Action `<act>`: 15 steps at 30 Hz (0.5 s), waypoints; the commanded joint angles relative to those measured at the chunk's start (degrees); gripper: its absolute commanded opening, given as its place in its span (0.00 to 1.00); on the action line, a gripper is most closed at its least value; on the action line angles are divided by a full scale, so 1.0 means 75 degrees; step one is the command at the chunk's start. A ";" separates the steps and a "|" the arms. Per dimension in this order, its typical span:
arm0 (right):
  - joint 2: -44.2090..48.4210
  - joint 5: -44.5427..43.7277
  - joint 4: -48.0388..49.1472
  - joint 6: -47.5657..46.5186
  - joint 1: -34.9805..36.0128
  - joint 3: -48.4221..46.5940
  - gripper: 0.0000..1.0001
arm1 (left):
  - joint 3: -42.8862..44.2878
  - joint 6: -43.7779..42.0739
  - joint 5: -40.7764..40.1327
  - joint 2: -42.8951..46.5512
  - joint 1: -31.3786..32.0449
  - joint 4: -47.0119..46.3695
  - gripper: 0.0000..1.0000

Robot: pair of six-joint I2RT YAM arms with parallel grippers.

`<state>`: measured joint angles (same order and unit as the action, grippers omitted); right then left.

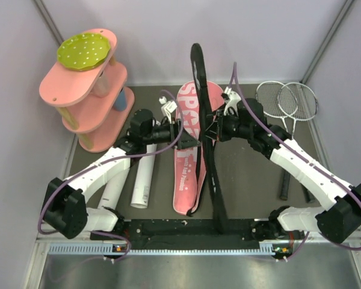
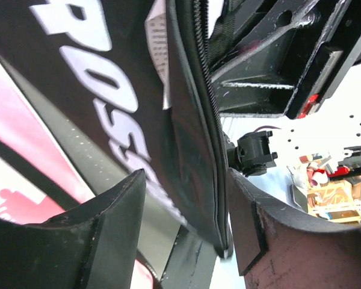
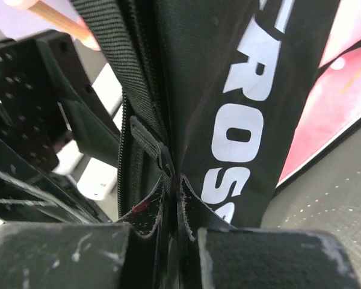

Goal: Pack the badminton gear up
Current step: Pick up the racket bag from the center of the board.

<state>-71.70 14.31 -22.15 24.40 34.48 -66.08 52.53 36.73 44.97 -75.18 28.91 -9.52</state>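
Observation:
The racket-shaped bag lies unzipped mid-table, its pink "SPORT" half (image 1: 192, 150) flat and its black half (image 1: 203, 108) raised on edge. My right gripper (image 1: 212, 129) is shut on that black flap's zipper edge (image 3: 168, 162), its pads (image 3: 145, 217) pinching the fabric beside the white lettering (image 3: 253, 90). From the other side my left gripper (image 1: 183, 135) stands open; the flap's rim (image 2: 210, 198) hangs between its jaws, close to the right finger (image 2: 253, 223) and apart from the left one. Two rackets (image 1: 287, 99) lie at the right. Two white tubes (image 1: 145, 174) lie at the left.
A pink tiered shelf (image 1: 87, 90) with a green dotted disc (image 1: 83, 49) stands at the back left. Grey walls close in the table on both sides. The rackets' dark handles (image 1: 284, 183) run under my right arm.

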 commanded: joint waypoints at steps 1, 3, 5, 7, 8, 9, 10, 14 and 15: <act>0.0068 0.0647 0.0586 0.0613 -0.0003 -0.0505 0.00 | 0.0179 0.0293 -0.0722 -0.0170 0.0598 -0.0910 0.61; 0.0103 0.0659 0.0586 0.0637 0.0008 -0.0505 0.00 | 0.0412 0.0294 -0.0816 -0.0312 0.0774 -0.0934 0.62; 0.0185 0.0671 0.0586 0.0660 0.0031 -0.0482 0.00 | 0.0542 0.0294 -0.1015 -0.0464 0.0868 -0.0922 0.62; 0.0220 0.0694 0.0586 0.0660 -0.0015 -0.0435 0.00 | 0.0659 0.0317 -0.1074 -0.0570 0.0892 -0.0922 0.62; 0.0220 0.0741 0.0586 0.0672 -0.0004 -0.0423 0.00 | 0.0683 0.0329 -0.1144 -0.0605 0.0915 -0.0911 0.61; 0.0244 0.0753 0.0586 0.0684 -0.0027 -0.0400 0.00 | 0.0753 0.0271 -0.1261 -0.0640 0.0927 -0.0771 0.58; 0.0255 0.0741 0.0586 0.0672 -0.0027 -0.0400 0.00 | 0.0811 0.0143 -0.1355 -0.0687 0.0916 -0.0317 0.44; 0.0373 0.0951 0.0633 0.0672 -0.0237 -0.0330 0.00 | 0.0836 -0.0209 -0.1870 -0.0618 0.0915 0.0272 0.31; 0.0396 0.1080 0.0645 0.0672 -0.0342 -0.0283 0.00 | 0.0801 -0.0268 -0.1929 -0.0547 0.0915 0.0296 0.33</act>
<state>-71.64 18.37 -21.41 28.64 33.67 -66.54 56.84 38.02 36.07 -80.40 35.94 -9.91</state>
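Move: The zipped edge of the black racket bag, held up by my right hand, is about 4 cm to the right of my open left fingers, level with them. My right hand pinches the bag some 4 cm farther out and 5 cm to the right of my left fingers; from that right hand, the free spot lies about 4 cm back and 1 cm left. The pink racket bag lies roughly 20 cm beneath my left hand, 2 cm ahead and 1 cm to its left. I slide my left hand, jaws open, about 4 cm to the right, almost level, dipping back a centimetre before coming forward again, until the black bag's zipped edge sits between its fingers. Then I close them on that edge to about half their gap, right beside my right hand, which keeps its pinch and rises only about 1 cm. ##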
